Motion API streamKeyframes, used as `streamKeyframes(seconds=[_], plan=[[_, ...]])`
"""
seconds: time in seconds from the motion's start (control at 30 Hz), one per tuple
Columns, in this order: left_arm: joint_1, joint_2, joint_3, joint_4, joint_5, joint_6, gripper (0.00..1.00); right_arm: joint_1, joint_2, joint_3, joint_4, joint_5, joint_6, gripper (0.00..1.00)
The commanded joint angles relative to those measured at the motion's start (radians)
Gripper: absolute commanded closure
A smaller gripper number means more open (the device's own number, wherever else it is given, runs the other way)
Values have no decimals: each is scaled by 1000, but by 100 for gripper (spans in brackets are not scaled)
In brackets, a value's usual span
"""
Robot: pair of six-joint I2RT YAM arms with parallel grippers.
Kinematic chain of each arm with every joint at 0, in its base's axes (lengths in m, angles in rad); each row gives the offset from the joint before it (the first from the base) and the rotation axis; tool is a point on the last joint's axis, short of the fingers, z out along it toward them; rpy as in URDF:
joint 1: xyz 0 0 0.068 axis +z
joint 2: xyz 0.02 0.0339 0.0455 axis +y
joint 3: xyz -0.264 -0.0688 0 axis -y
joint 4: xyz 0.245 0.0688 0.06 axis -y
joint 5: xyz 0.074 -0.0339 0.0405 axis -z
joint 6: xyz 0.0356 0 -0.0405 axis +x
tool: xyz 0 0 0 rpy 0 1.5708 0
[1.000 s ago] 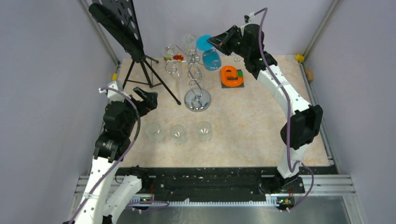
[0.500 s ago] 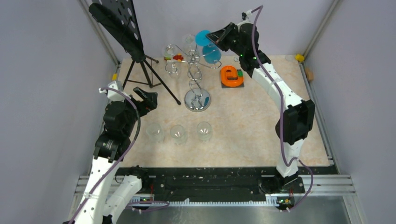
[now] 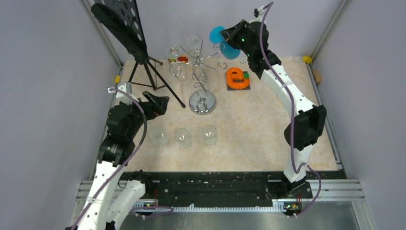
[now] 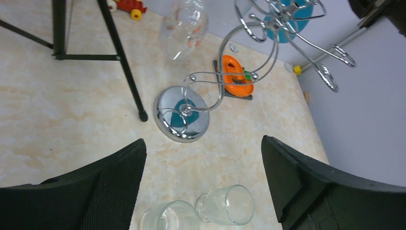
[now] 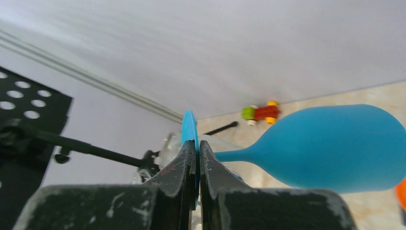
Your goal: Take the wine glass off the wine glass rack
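Observation:
The chrome wine glass rack point(image 3: 202, 102) stands mid-table, its mirrored base point(image 4: 181, 113) also in the left wrist view. A blue wine glass point(image 3: 231, 51) hangs in the air at the rack's upper right, close beside a curled hook arm point(image 3: 220, 47). My right gripper point(image 3: 225, 34) is shut on its thin foot disc point(image 5: 189, 125), and the bowl point(image 5: 330, 148) points right. A clear glass point(image 4: 184, 28) hangs on the rack. My left gripper point(image 4: 203, 158) is open and holds nothing, well above the table left of the rack.
A black tripod music stand point(image 3: 143, 52) is at the back left. An orange piece on a dark plate point(image 3: 238, 78) lies right of the rack, and a toy car point(image 3: 182, 59) behind it. Three clear glasses point(image 3: 182, 137) stand in a row at the near left.
My right gripper has drawn a little back with the blue glass, still beside the rack's top. The left arm shifted slightly toward the rack.

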Motion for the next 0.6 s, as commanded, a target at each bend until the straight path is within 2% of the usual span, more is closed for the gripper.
streamKeyframes(seconds=[0.0,0.1,0.27,0.43,0.57], plan=[[5,-14,-13,121,157,36,7,3,-169,-65,-49,152,-113,100],[5,-10,-16,151,231,49,7,3,-268,-177,-52,206,-151,100],[5,0,-6,196,391,68,8,-7,-431,-347,-98,182,-180,100],[5,12,-10,262,536,48,9,-36,-632,-537,-143,78,-159,100],[2,36,-34,362,638,-21,9,-56,-779,-693,-131,-87,-95,100]])
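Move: My right hand already holds the blue wine glass by its foot, bowl hanging about 8 cm below; clear space lies roughly 15 cm back and 10 cm right. From this hand the rack's hub is some 9 cm back, 10 cm left and slightly lower. From my left hand the blue glass hangs about 26 cm ahead and 24 cm right, near its height; the middle standing glass is 5 cm back, 7 cm right and 26 cm below. With my right fingers still shut on the foot of the blue glass, I draw it back about 14 cm and right some 10 cm, away from the rack and over towards its right front, keeping nearly level. My open left hand goes right, rising and drawing back a little, while it swings about 30 degrees clockwise to face the glass. ##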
